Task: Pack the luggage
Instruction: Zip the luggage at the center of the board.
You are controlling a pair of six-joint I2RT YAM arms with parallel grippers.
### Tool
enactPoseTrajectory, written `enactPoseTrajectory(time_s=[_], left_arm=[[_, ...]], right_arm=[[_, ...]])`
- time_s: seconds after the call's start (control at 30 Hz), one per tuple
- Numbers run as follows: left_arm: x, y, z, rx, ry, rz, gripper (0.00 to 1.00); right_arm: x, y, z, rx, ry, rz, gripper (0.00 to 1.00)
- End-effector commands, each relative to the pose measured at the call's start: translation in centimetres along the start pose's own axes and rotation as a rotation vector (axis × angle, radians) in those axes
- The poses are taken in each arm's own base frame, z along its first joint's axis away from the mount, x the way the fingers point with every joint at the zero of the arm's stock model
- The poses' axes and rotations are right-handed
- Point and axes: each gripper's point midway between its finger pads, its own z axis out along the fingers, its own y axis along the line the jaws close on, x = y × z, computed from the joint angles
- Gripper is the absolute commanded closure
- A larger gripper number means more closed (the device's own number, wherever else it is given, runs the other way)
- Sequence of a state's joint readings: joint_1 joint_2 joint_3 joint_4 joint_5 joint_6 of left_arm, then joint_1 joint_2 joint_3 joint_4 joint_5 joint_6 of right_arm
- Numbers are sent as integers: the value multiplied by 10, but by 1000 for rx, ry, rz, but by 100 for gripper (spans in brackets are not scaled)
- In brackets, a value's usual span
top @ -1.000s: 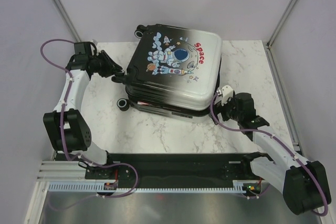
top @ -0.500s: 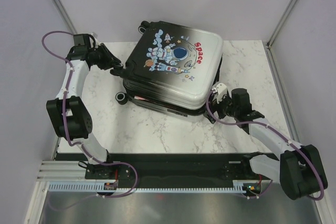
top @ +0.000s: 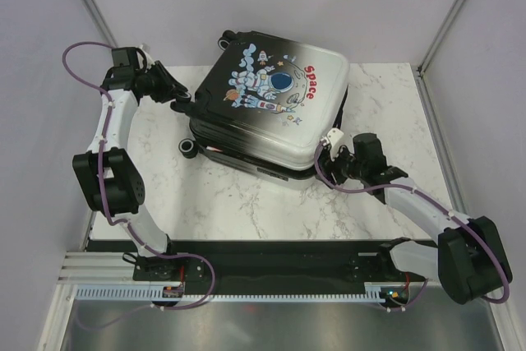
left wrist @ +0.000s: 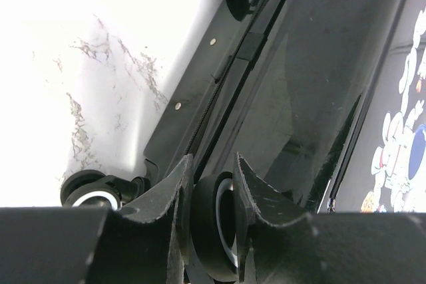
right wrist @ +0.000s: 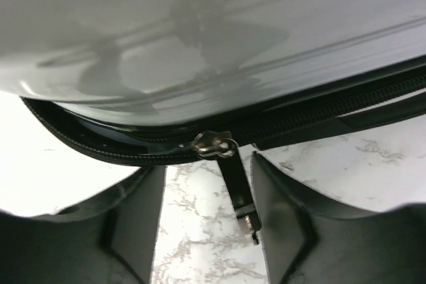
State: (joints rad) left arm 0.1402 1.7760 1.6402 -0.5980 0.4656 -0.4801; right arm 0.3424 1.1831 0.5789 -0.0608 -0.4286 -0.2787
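The luggage [top: 271,104], a black-to-white hard shell with an astronaut and red "Space" print, lies flat on the marble table [top: 246,203]. Its lid is down, with a gap showing along the near edge. My left gripper [top: 182,101] is at its left corner. In the left wrist view the left gripper [left wrist: 212,161] is shut on a black wheel [left wrist: 214,231] beside the glossy shell [left wrist: 299,98]. My right gripper [top: 323,160] is at the near right corner. In the right wrist view the right gripper [right wrist: 206,167] is open, with the zipper pull [right wrist: 238,187] hanging between its fingers, nearer the right one.
Two more black wheels [top: 188,147] [top: 224,39] stick out on the luggage's left side. Grey walls and metal posts [top: 448,14] close in the table. The table's right rim [top: 440,154] runs behind my right arm.
My right gripper has moved left along the luggage's near edge to the zipper pull, and its jaws have narrowed. The left arm has shifted up a little, and the luggage has turned slightly with it.
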Motion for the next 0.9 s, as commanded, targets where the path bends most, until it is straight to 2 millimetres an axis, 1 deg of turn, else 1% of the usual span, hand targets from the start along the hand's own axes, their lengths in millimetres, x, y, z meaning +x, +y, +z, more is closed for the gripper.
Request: enactPoseTrajectory(time_s=[0.0, 0.17, 0.2, 0.23, 0.27, 0.3, 0.33, 0.37, 0.4, 0.5, 0.6, 0.73, 0.77, 0.83, 0.87], left_arm=[[-9, -49, -15, 167, -3, 69, 98], [-11, -51, -16, 174, -4, 71, 98], [-11, -51, -16, 176, -3, 68, 98], [-10, -52, -17, 178, -1, 65, 98], [-10, -52, -17, 181, 0, 65, 98], [-9, -53, -18, 181, 0, 63, 98], [-9, -52, -18, 180, 0, 63, 98], [-9, -54, -20, 184, -2, 65, 98], [-9, -54, -20, 182, -2, 63, 98], [-8, -57, -25, 187, -7, 62, 98], [-3, -56, -28, 188, -2, 58, 98], [2, -58, -36, 194, -3, 59, 98], [5, -57, -36, 190, 1, 57, 98], [6, -56, -37, 185, -3, 60, 98], [8, -54, -38, 182, 0, 58, 98]], right_arm=[[-74, -16, -9, 70, -220, -137, 42], [-65, -16, -12, 81, -189, -128, 56], [-65, -15, -13, 82, -184, -131, 62], [-68, -16, -15, 91, -186, -137, 65], [-65, -15, -16, 87, -171, -140, 68], [-66, -15, -17, 90, -171, -144, 81], [-71, -15, -20, 96, -184, -152, 88], [-63, -13, -21, 88, -151, -142, 93], [-62, -13, -22, 88, -148, -141, 99], [-59, -8, -27, 81, -137, -140, 100], [-56, -2, -34, 71, -124, -135, 100], [-61, 6, -48, 79, -146, -131, 100], [-59, 9, -50, 76, -139, -129, 100], [-63, 11, -56, 80, -149, -130, 100], [-60, 13, -57, 73, -141, -120, 100]])
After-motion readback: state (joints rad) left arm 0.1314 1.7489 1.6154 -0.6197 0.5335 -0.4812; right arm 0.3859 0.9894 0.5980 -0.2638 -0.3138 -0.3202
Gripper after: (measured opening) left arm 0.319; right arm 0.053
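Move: Between the right hand's open fingers hangs the luggage's zipper pull, its middle about 1 cm ahead and 1 cm above the hand point, with the slider some 2 cm ahead, 1 cm left and 2 cm up. The luggage's middle lies roughly 17 cm ahead, 15 cm left and 5 cm higher; the black strip on its near side is about 15 cm left, 1 cm back and level. From the left hand, already on a wheel, the pull is roughly 41 cm right, 18 cm back and 12 cm below. Closing fully on the zipper pull, the right fingers pinch it just below the slider as that hand rises about 2.5 cm and eases slightly forward; keeping the pinch, it then draws back some 3 cm, edging right, with only a slight wrist tilt. The left hand keeps its grip on the upper wheel, nearly still until it shifts about 2 cm back and right near the end. ##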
